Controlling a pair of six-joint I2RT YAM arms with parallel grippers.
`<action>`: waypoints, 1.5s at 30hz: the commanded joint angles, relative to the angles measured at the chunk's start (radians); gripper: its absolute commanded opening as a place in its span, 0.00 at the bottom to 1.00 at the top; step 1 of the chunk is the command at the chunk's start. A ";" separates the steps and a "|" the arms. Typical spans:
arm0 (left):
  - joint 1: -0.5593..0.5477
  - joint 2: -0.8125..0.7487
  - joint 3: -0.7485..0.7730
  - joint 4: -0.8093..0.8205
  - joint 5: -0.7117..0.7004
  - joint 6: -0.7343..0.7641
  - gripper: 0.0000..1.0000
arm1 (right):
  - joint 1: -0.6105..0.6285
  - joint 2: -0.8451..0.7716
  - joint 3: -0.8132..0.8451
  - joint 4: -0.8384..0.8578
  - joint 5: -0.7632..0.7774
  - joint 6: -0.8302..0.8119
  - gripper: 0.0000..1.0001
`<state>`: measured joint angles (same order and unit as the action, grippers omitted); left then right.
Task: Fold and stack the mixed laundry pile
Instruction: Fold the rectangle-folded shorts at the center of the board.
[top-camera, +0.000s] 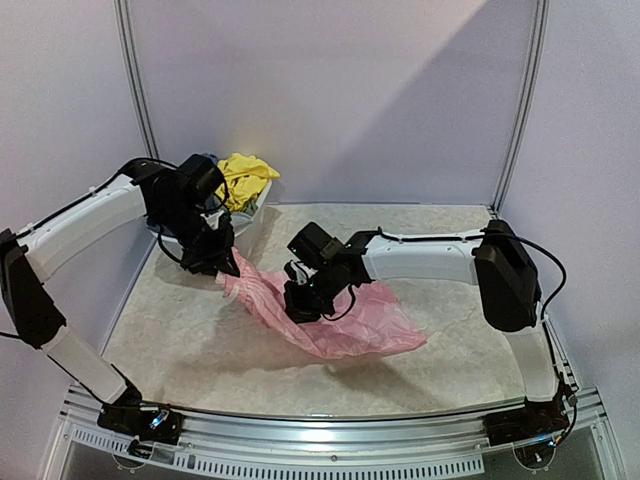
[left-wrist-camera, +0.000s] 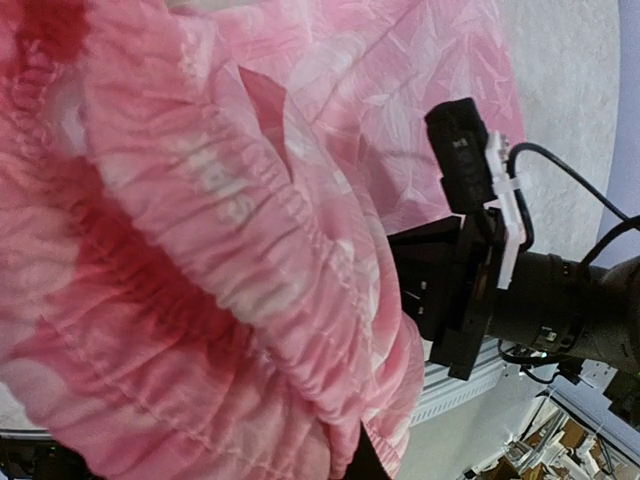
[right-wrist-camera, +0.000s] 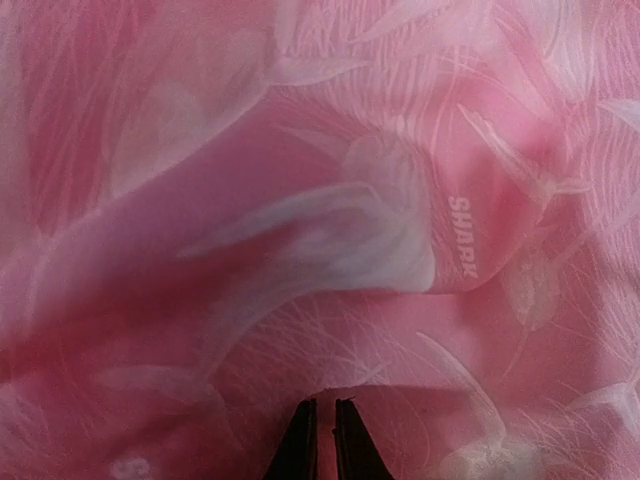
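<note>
A pale pink patterned piece (top-camera: 365, 325) from the mixed laundry pile lies stretched across the table's middle. My left gripper (top-camera: 222, 262) is shut on its upper left corner and lifts it slightly. In the left wrist view the gathered waistband (left-wrist-camera: 200, 250) fills the frame and hides the jaws, apart from one dark finger (left-wrist-camera: 365, 465). My right gripper (top-camera: 300, 305) presses down on the cloth's middle. In the right wrist view its fingertips (right-wrist-camera: 320, 405) stand almost together with a thin fold of the pink cloth (right-wrist-camera: 330, 230) pinched between them.
A white tub (top-camera: 243, 222) stands at the back left behind my left arm, with a yellow piece (top-camera: 245, 178) heaped in it. The right arm's wrist (left-wrist-camera: 470, 280) shows in the left wrist view. A metal rail (top-camera: 330, 430) runs along the near edge.
</note>
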<state>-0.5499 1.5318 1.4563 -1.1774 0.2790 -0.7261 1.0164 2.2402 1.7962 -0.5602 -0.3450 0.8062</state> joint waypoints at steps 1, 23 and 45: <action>-0.056 0.046 0.073 -0.018 0.000 -0.002 0.00 | 0.009 0.026 -0.008 0.104 -0.065 0.020 0.07; -0.194 0.333 0.456 -0.154 -0.062 0.145 0.00 | -0.093 -0.179 -0.116 -0.074 0.081 -0.008 0.06; -0.305 0.689 0.815 -0.198 -0.031 0.106 0.00 | -0.222 -0.814 -0.524 -0.518 0.479 0.049 0.08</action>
<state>-0.8265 2.1586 2.2120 -1.3430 0.2237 -0.6109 0.7979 1.5242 1.3399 -1.0008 0.0620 0.8154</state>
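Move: The waistband end is already in the left gripper's pinch, held over the board. The hem end it is taken towards lies about 36 cm to that gripper's right, some 1 cm ahead and 15 cm below; the laundry basket stands about 20 cm ahead, 6 cm left and 10 cm lower. From the right gripper, reaching left over the middle of the shorts, the hem end is about 23 cm right, 2 cm ahead and 4 cm below, and the held waistband is 13 cm left, 1 cm ahead and 12 cm above. Keep the waistband pinched and carry it right with the left gripper, about 16 cm towards the hem end, edging forward, turning some 20 degrees clockwise and dipping at the end. Meanwhile keep the shut right fingers low on the middle of the shorts, then draw them out to the right, rising, well clear of the cloth. ##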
